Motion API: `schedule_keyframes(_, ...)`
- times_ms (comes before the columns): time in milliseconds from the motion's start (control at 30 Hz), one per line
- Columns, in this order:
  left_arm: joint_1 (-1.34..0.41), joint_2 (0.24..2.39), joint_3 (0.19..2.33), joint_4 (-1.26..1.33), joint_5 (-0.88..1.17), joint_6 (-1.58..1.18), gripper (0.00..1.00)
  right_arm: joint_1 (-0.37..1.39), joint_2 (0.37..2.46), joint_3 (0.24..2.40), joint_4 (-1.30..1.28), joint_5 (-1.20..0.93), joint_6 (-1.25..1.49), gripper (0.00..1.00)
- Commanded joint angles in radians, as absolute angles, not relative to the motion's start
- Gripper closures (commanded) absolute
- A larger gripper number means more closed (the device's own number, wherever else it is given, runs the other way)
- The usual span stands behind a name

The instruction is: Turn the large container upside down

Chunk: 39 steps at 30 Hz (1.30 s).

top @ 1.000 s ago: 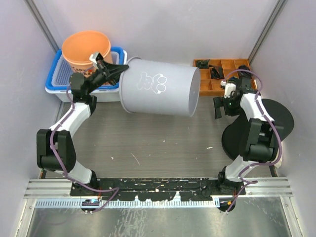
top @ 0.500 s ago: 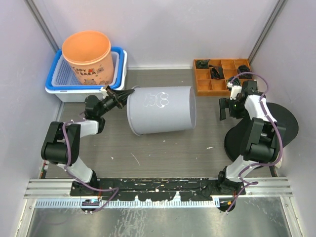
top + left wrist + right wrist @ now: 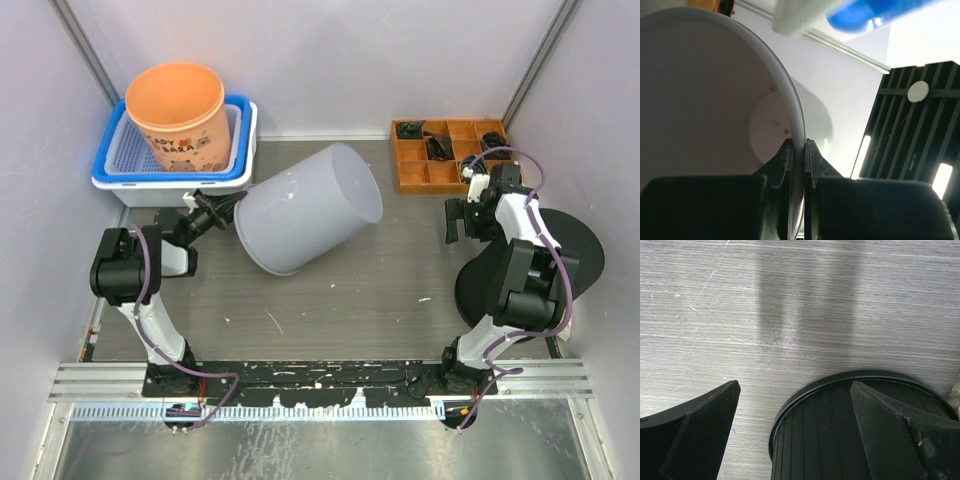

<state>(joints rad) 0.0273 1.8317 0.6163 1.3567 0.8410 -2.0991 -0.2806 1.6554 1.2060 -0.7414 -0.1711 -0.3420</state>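
The large container [image 3: 305,220], a pale grey bucket, stands tilted near the middle of the table. Its closed base faces up and to the back right, and its mouth points down toward the front left. My left gripper [image 3: 228,205] is shut on its rim at the left side. In the left wrist view, the fingers [image 3: 785,160] pinch the thin white rim [image 3: 796,115] and the container's inside fills the left half. My right gripper [image 3: 455,220] hangs open at the right, well clear of the container. In its own view the gripper [image 3: 795,385] straddles the edge of an upturned black bucket [image 3: 860,440].
An orange bucket [image 3: 176,110] sits in stacked blue and white baskets [image 3: 238,150] at the back left, close behind the left gripper. A wooden compartment tray [image 3: 420,165] with small parts is at the back right. The upturned black bucket stands at the right edge.
The container has come down from lying lifted on its side and turned so its base faces up. My left arm has dropped low and folded left. The right gripper shifted slightly right, then stayed.
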Motion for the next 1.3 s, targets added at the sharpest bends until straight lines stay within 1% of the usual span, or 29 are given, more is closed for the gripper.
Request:
schedule_keyframes(0,0.083,1.919,0.587,1.430,1.032,-2.075,1.00,-0.286,1.679,1.193,-0.706,-0.144,-0.314,0.00)
schedule_keyframes(133,0.083,1.992,0.565,1.416,1.096,-1.968,0.96,-0.286,1.681,1.202,-0.701,-0.156,-0.300,0.00)
schedule_keyframes(167,0.074,2.004,0.565,1.406,1.107,-1.943,0.93,-0.286,1.680,1.199,-0.698,-0.162,-0.296,0.00)
schedule_keyframes(200,0.068,2.014,0.567,1.381,1.116,-1.920,0.88,-0.286,1.679,1.196,-0.692,-0.166,-0.293,0.00)
schedule_keyframes(267,0.056,2.016,0.569,1.314,1.129,-1.859,0.83,-0.286,1.673,1.183,-0.685,-0.173,-0.290,0.00)
schedule_keyframes(333,0.044,2.005,0.574,1.220,1.142,-1.780,0.73,-0.286,1.667,1.175,-0.681,-0.172,-0.291,0.00)
schedule_keyframes(400,0.037,1.978,0.575,1.078,1.145,-1.669,0.58,-0.286,1.658,1.169,-0.678,-0.173,-0.294,0.00)
schedule_keyframes(500,0.030,1.926,0.598,0.769,1.139,-1.434,0.42,-0.286,1.637,1.175,-0.685,-0.191,-0.302,0.00)
schedule_keyframes(533,0.028,1.908,0.615,0.638,1.127,-1.340,0.35,-0.285,1.630,1.181,-0.694,-0.206,-0.307,0.00)
schedule_keyframes(600,0.021,1.876,0.666,0.353,1.089,-1.123,0.31,-0.280,1.627,1.219,-0.737,-0.243,-0.334,0.00)
schedule_keyframes(667,0.011,1.854,0.729,0.137,1.037,-0.949,0.30,-0.271,1.622,1.265,-0.807,-0.277,-0.375,0.00)
schedule_keyframes(733,0.001,1.843,0.790,-0.019,0.984,-0.816,0.30,-0.253,1.582,1.303,-0.861,-0.316,-0.419,0.00)
schedule_keyframes(800,-0.006,1.831,0.846,-0.155,0.920,-0.726,0.09,-0.209,1.513,1.338,-0.904,-0.342,-0.455,0.00)
schedule_keyframes(867,-0.014,1.825,0.899,-0.240,0.849,-0.643,0.07,-0.139,1.438,1.380,-0.933,-0.350,-0.488,0.00)
schedule_keyframes(933,-0.015,1.822,0.932,-0.266,0.799,-0.618,0.07,-0.051,1.389,1.431,-0.973,-0.349,-0.517,0.00)
schedule_keyframes(1000,-0.019,1.831,0.967,-0.286,0.768,-0.608,0.07,0.046,1.367,1.503,-1.071,-0.386,-0.562,0.00)
schedule_keyframes(1033,-0.024,1.834,0.988,-0.298,0.758,-0.597,0.02,0.093,1.358,1.534,-1.119,-0.417,-0.585,0.00)
schedule_keyframes(1100,-0.041,1.829,1.044,-0.362,0.713,-0.546,0.01,0.176,1.335,1.591,-1.176,-0.466,-0.610,0.00)
schedule_keyframes(1167,-0.064,1.803,1.084,-0.448,0.639,-0.482,0.01,0.228,1.303,1.636,-1.200,-0.497,-0.615,0.00)
schedule_keyframes(1267,-0.107,1.730,1.098,-0.508,0.528,-0.428,0.01,0.242,1.257,1.707,-1.212,-0.580,-0.641,0.00)
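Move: The left hand still pinches the rim of the tilted large grey container, whose middle lies about 15 cm to its right, level ahead and a little lower; the open table spot for it is some 13 cm right, 8 back and 21 below. The basket is about 19 cm left, 20 ahead. From the right hand the container is some 37 cm left, level ahead and 8 higher; the black container sits 14 cm right, 8 back. Left hand sinks about 15 cm, releasing the container's rim; right hand rises and swings left, 20 cm each. ##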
